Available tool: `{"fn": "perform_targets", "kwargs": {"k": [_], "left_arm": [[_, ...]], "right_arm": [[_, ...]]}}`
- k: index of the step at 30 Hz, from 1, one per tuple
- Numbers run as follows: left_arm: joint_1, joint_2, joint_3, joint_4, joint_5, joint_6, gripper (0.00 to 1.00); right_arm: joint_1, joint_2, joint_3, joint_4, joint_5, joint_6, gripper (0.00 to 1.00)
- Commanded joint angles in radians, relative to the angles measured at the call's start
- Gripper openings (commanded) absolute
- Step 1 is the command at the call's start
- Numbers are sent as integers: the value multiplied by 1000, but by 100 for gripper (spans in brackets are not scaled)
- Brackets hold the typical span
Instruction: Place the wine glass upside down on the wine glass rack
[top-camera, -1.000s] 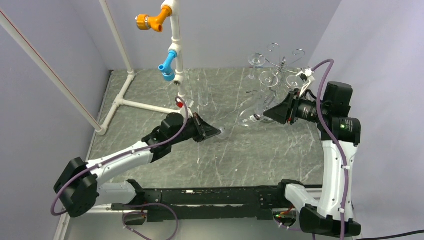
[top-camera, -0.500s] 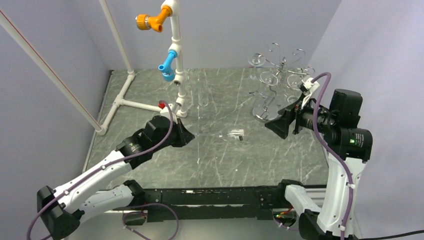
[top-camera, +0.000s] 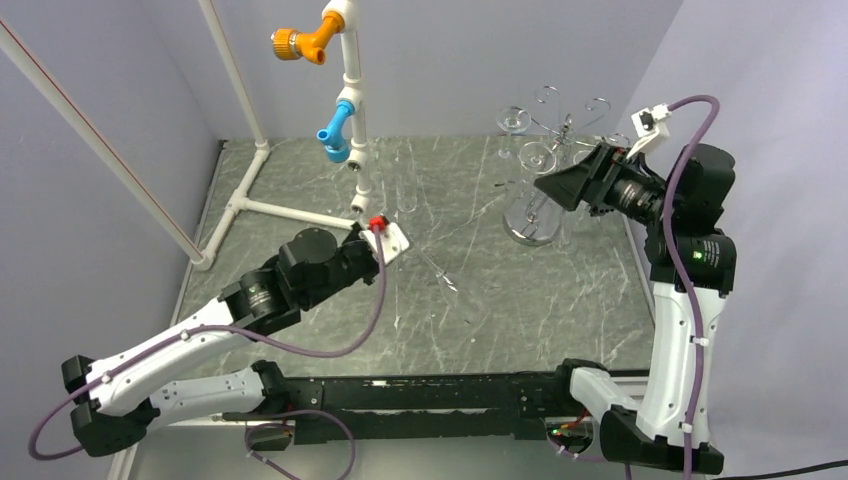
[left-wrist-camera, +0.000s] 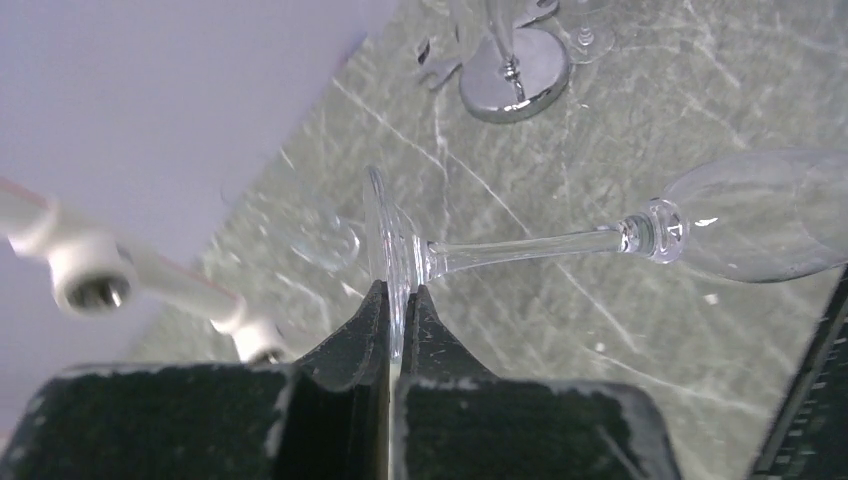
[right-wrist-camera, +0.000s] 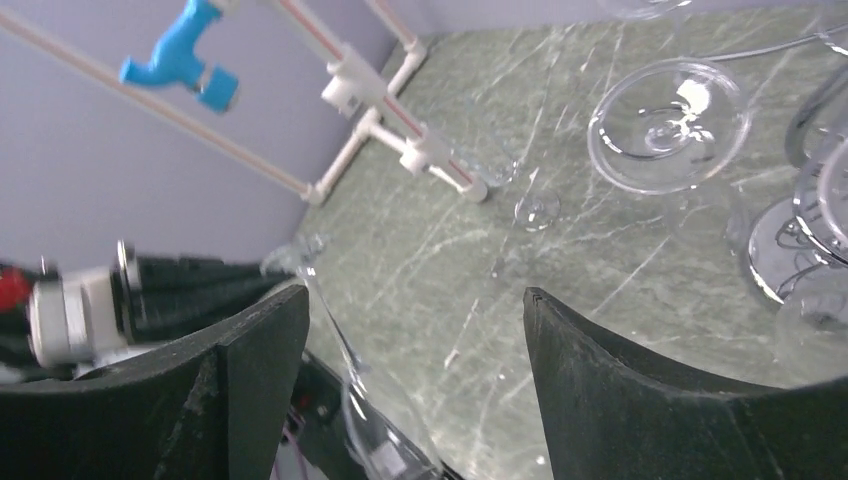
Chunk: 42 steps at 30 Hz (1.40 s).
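Observation:
The clear wine glass (left-wrist-camera: 530, 243) lies level above the table. Its round foot is pinched edge-on in my left gripper (left-wrist-camera: 398, 290), which is shut on it; the stem and bowl reach out to the right. From above the wine glass (top-camera: 437, 272) is faint, just past my left gripper (top-camera: 403, 250). The chrome wine glass rack (top-camera: 560, 130) stands at the back right on its shiny base (left-wrist-camera: 515, 75), with other glasses hanging from it. My right gripper (top-camera: 552, 186) hovers high beside the rack, open (right-wrist-camera: 415, 292) and holding nothing. The wine glass (right-wrist-camera: 345, 360) shows just right of its left finger.
A white pipe frame (top-camera: 352, 110) with orange and blue fittings stands at the back left, its foot bars (top-camera: 290, 212) on the table. A small clear glass (top-camera: 406, 198) stands near it. Grey walls close in on both sides and the back.
My right gripper opened, let go of the glass's bowl end, and rose back toward the rack. My left arm drew back left with the glass still pinched by its foot.

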Motion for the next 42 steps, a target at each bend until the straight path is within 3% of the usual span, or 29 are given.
{"fn": "perform_targets", "kwargs": {"k": [1, 10, 19, 25, 34, 39, 42], "left_arm": [[-50, 59, 58, 196, 67, 442, 0], [-165, 242, 167, 320, 21, 811, 0], [-267, 426, 234, 438, -158, 1058, 0], [-304, 489, 260, 469, -217, 1099, 0], [-323, 501, 278, 493, -262, 1083, 0], [-336, 494, 276, 489, -268, 1057, 0], [-338, 481, 277, 490, -277, 995, 4]], "right_arm": [[3, 1, 31, 75, 171, 297, 80], [50, -18, -165, 62, 123, 544, 76], [200, -12, -296, 168, 42, 641, 62], [234, -12, -330, 234, -3, 685, 52], [245, -30, -356, 189, 10, 636, 33], [244, -33, -340, 237, -27, 632, 3], [233, -31, -310, 249, -38, 634, 0]]}}
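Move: Some 23 cm to the right hand's left, level with it in reach and about 11 cm lower, is the foot of the wine glass, pinched by the left gripper. From the left hand, the right gripper's open fingers are about 25 cm to the right, 2 cm farther out and 11 cm up. The rack stands roughly 20 cm ahead of the right hand and 6 cm to its right, its nearest hung glass some 10 cm straight ahead; both middles are lower. Carrying the glass about 15 cm to the right and slightly up, the left hand rolls some 60 degrees about its fingers to swing the bowl down, keeping its pinch on the foot. The right hand edges forward, then sinks about 7 cm and goes as far left to meet it, tipping down; its fingers narrow on the way, then shut on the foot's other side while both hands stay nearly still. ##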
